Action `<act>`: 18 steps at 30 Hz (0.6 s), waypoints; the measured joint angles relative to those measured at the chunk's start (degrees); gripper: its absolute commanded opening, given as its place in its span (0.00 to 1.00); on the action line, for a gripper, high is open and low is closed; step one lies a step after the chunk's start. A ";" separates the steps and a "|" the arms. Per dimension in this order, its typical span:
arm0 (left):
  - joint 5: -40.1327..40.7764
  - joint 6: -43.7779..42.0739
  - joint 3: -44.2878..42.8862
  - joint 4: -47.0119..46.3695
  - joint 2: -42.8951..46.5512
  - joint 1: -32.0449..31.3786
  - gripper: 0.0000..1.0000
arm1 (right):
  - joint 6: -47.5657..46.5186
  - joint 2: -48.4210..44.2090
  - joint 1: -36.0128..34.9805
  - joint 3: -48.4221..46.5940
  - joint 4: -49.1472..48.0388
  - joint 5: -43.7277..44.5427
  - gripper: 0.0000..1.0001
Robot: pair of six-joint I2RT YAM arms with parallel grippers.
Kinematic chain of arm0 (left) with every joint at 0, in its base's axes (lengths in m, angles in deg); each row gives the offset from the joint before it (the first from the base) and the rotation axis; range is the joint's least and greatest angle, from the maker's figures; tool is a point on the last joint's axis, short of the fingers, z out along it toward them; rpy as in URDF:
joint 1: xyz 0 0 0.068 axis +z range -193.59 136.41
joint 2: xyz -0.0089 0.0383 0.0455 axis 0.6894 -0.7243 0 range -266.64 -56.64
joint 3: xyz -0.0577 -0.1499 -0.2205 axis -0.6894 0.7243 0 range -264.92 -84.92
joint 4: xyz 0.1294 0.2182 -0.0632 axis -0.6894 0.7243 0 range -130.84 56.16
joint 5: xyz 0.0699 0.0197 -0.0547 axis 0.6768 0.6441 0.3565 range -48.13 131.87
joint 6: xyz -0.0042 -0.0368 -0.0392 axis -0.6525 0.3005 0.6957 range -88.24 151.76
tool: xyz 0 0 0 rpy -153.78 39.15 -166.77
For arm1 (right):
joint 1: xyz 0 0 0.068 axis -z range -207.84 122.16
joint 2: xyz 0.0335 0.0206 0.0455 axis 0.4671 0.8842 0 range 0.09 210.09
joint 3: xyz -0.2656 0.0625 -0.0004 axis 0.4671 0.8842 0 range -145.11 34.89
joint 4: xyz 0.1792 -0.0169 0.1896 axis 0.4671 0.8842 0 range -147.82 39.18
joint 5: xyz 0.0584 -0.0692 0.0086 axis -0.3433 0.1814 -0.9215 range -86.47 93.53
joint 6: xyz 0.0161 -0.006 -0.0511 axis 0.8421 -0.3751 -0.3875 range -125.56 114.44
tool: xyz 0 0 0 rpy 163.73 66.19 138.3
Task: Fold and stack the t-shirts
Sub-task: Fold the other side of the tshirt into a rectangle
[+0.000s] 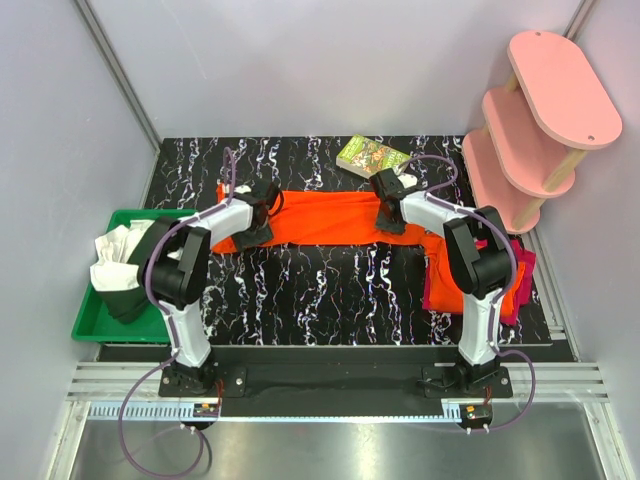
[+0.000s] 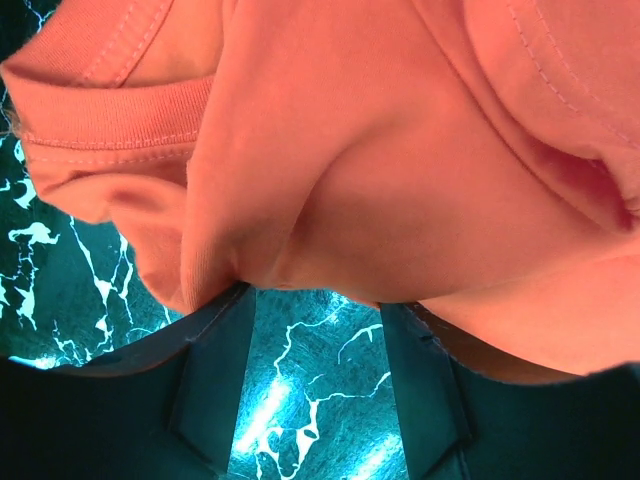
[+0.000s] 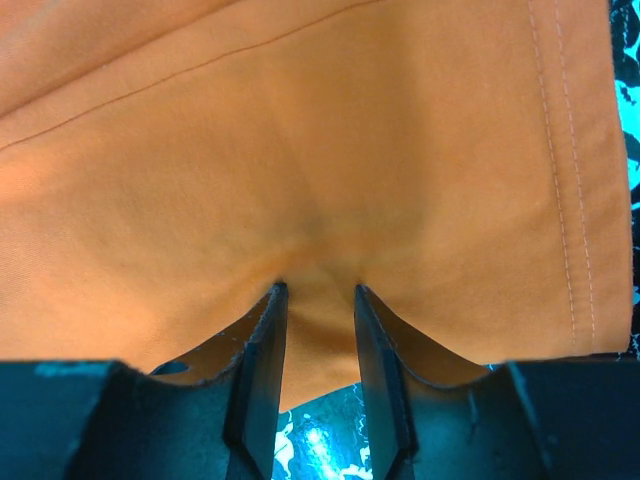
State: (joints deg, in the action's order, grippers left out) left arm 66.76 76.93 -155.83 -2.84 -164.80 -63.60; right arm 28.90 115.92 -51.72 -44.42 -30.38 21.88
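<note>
An orange t-shirt (image 1: 325, 218) lies as a long band across the middle of the black marble table (image 1: 330, 290). My left gripper (image 1: 262, 208) is at its left end. In the left wrist view the left gripper (image 2: 315, 300) is open, with bunched cloth (image 2: 330, 150) draped over the fingertips and bare table showing between the fingers. My right gripper (image 1: 388, 205) is at the band's right end. In the right wrist view the right gripper (image 3: 318, 290) is partly open, its fingertips apart on the orange cloth (image 3: 300, 150). At the right edge lie another orange shirt (image 1: 440, 266) and a magenta one (image 1: 523, 266), partly hidden by the right arm.
A green tray (image 1: 95, 325) at the left edge holds white cloth (image 1: 115, 258) and something dark. A book (image 1: 372, 156) lies behind the shirt, close to the right gripper. A pink tiered shelf (image 1: 540, 120) stands at the back right corner.
</note>
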 measured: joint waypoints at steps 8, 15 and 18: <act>-0.07 1.31 5.92 -1.16 4.46 0.04 0.57 | 2.14 -4.44 0.00 6.08 -0.70 -0.70 0.40; -1.09 1.99 13.81 -0.28 11.43 -1.18 0.57 | 3.61 -9.16 -0.22 11.67 0.96 -2.64 0.40; -1.84 2.27 16.83 0.11 14.23 -2.05 0.57 | 4.28 -11.17 -0.81 14.01 2.01 -2.99 0.40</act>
State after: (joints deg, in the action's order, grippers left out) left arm 64.92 79.20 -139.00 -2.73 -150.57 -65.65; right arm 33.18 104.75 -52.53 -30.41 -28.37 18.89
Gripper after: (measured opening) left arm 0.579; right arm 0.394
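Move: The orange t-shirt lies flat under both my fingertips. Its middle is about 19 cm right and 7 cm ahead of my left hand, and about 20 cm left and 4 cm ahead of my right. The green bin is roughly 32 cm left and 13 cm back of my left hand. From my right hand, the book is 21 cm ahead and 5 cm left, the folded stack 24 cm right and 13 cm back. I drag the t-shirt straight back across the marble with both hands together, from slow to quick, about 8 cm with my left and 7 cm with my right, towards the table's near edge. My part-open fingertips stay down on the cloth, the left pair at its near hem, and I keep them at one height without closing. ##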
